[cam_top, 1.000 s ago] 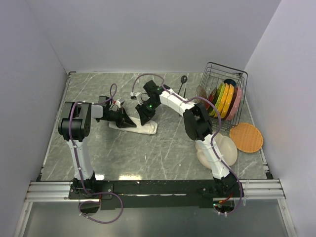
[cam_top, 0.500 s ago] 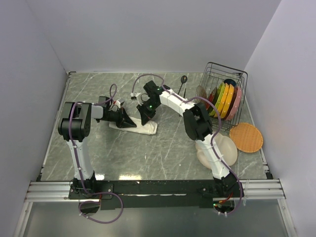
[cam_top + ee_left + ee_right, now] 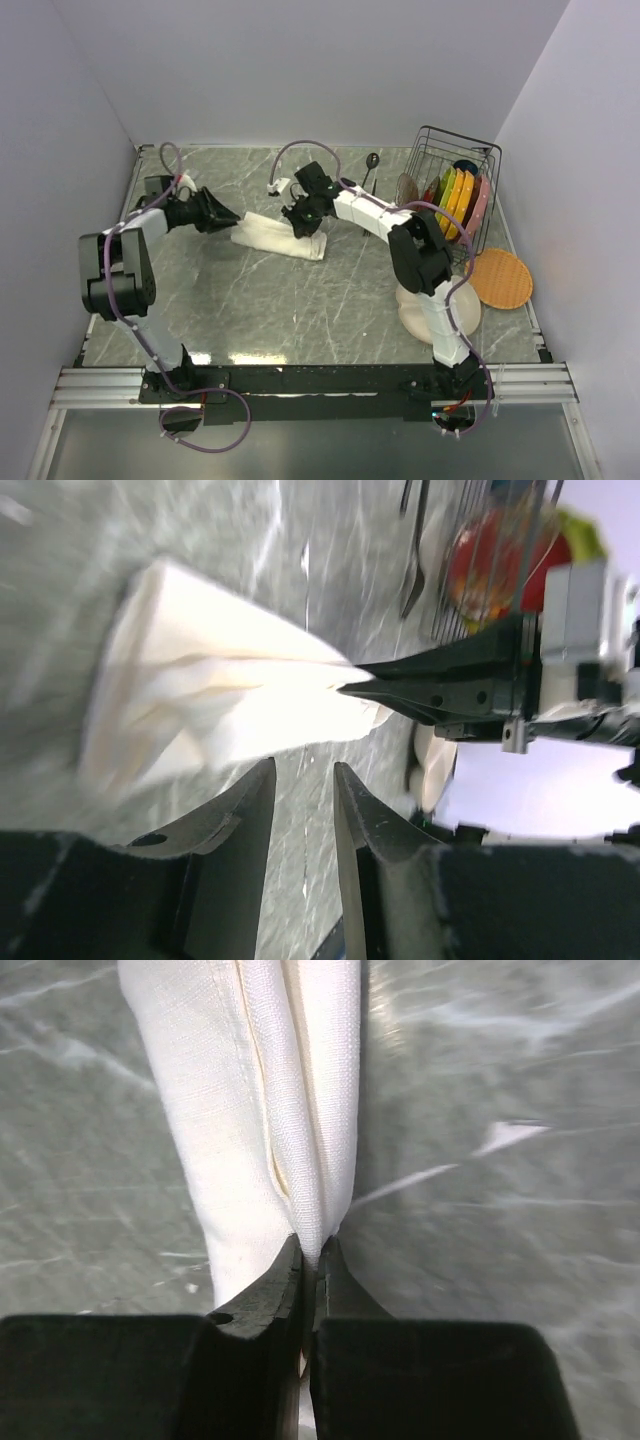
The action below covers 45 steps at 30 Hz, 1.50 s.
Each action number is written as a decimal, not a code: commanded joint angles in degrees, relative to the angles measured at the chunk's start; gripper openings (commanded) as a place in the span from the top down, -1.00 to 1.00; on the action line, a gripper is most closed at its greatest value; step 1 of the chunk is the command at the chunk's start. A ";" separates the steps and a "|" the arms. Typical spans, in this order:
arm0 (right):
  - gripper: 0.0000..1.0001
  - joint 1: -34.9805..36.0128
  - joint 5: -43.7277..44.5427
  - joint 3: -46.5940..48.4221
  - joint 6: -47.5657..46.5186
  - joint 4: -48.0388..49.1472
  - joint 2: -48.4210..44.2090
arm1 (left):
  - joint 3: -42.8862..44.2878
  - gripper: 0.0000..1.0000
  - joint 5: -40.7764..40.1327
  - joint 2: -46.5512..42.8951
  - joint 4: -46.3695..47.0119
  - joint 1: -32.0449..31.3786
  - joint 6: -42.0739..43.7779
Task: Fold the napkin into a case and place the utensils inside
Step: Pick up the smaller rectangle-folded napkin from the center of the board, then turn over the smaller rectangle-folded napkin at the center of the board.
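The napkin (image 3: pixel 278 238) lies on the marble table as a narrow, layered cream strip. My right gripper (image 3: pixel 304 222) is shut on a fold at its right end; the right wrist view shows the cloth (image 3: pixel 265 1090) pinched between the shut jaws of the gripper (image 3: pixel 312 1248). My left gripper (image 3: pixel 230 214) hovers just left of the strip, open and holding nothing. In the left wrist view the gripper (image 3: pixel 305 772) has bare table in its gap, with the napkin (image 3: pixel 210 695) ahead. A dark spoon (image 3: pixel 369 168) lies by the rack; the utensils' thin handles (image 3: pixel 412 555) show far off.
A wire dish rack (image 3: pixel 455 190) with upright coloured plates stands at the back right. An orange round plate (image 3: pixel 498 277) and a beige plate (image 3: pixel 447 305) lie in front of it, beside the right arm.
My left gripper let go of the napkin, opened and rose, moving a little to the left. The right gripper closed on the cloth's right end and lifted it a little.
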 commanded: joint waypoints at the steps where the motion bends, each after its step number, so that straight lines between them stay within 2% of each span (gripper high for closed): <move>1: 1.00 2.84 12.59 -8.35 -5.48 16.25 -9.22 | 2.25 0.29 -1.02 -4.53 -4.57 4.35 2.52; 5: 1.00 5.39 20.17 -16.54 -9.34 27.16 -13.53 | 1.90 0.30 -1.55 -6.29 -5.81 8.48 3.41; 6: 1.00 6.79 21.67 -18.65 -11.35 32.40 -15.19 | 1.90 0.30 -1.55 -6.38 -6.16 9.88 3.76; 8: 1.00 8.55 25.53 -26.03 -15.56 38.48 -17.92 | 1.64 0.30 -2.08 -7.26 -7.39 11.55 4.90; 18: 1.00 20.33 36.62 -51.35 -35.88 77.05 -21.54 | -5.21 0.33 -3.22 -13.32 -9.67 14.81 8.85; 20: 1.00 22.78 37.59 -55.22 -39.13 82.69 -21.19 | -6.01 0.33 -3.31 -14.55 -10.12 15.25 9.65; 25: 1.00 27.18 40.93 -60.24 -43.98 89.48 -18.47 | -6.98 0.32 -3.83 -16.67 -12.92 15.95 12.72; 27: 1.00 28.59 42.07 -61.12 -44.86 89.76 -17.15 | -7.15 0.32 -4.45 -17.45 -14.07 16.04 15.08; 28: 0.90 28.86 42.16 -61.47 -44.77 89.76 -16.80 | -7.24 0.32 -4.54 -17.63 -15.64 16.04 16.23; 31: 0.43 29.30 42.42 -61.65 -43.90 88.62 -16.00 | -6.37 0.28 -4.45 -17.29 -19.51 15.96 21.76; 35: 0.15 29.56 42.08 -61.21 -41.79 84.15 -17.58 | -3.47 0.27 -3.40 -16.75 -28.46 16.04 29.94; 37: -0.06 29.65 41.55 -60.51 -40.39 80.98 -20.11 | -2.50 0.26 -3.83 -17.19 -31.20 15.87 36.26; 42: -0.47 29.48 36.02 -55.86 -30.64 62.18 -26.98 | 1.28 0.23 -6.11 -17.72 -40.68 13.59 48.12; 45: -0.63 29.39 32.34 -53.40 -25.62 53.13 -30.93 | 1.55 0.24 -9.09 -19.30 -41.76 10.52 50.51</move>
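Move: The folded napkin is already pinched near its right end in my right hand, its middle about 6 cm to the left and 2 cm lower. It goes to a bare patch of table roughly 11 cm back and 11 cm left of my right hand, 4 cm down. The fork lies some 16 cm right and 7 cm ahead, the spoon 15 cm right and 14 cm ahead. From my empty left hand that patch is about 14 cm back, 6 cm right and 9 cm below. Keeping my pinch on the napkin, I raise my right hand about 3 cm, then draw it back some 13 cm and slightly left, lowering again while the wrist swings roughly 70 degrees, so the down-pointing fingers level out forward and left. Low over the table I open them wide and start to lift. My left hand, fingers still partly open, clears out about 9 cm left, then as much back. ##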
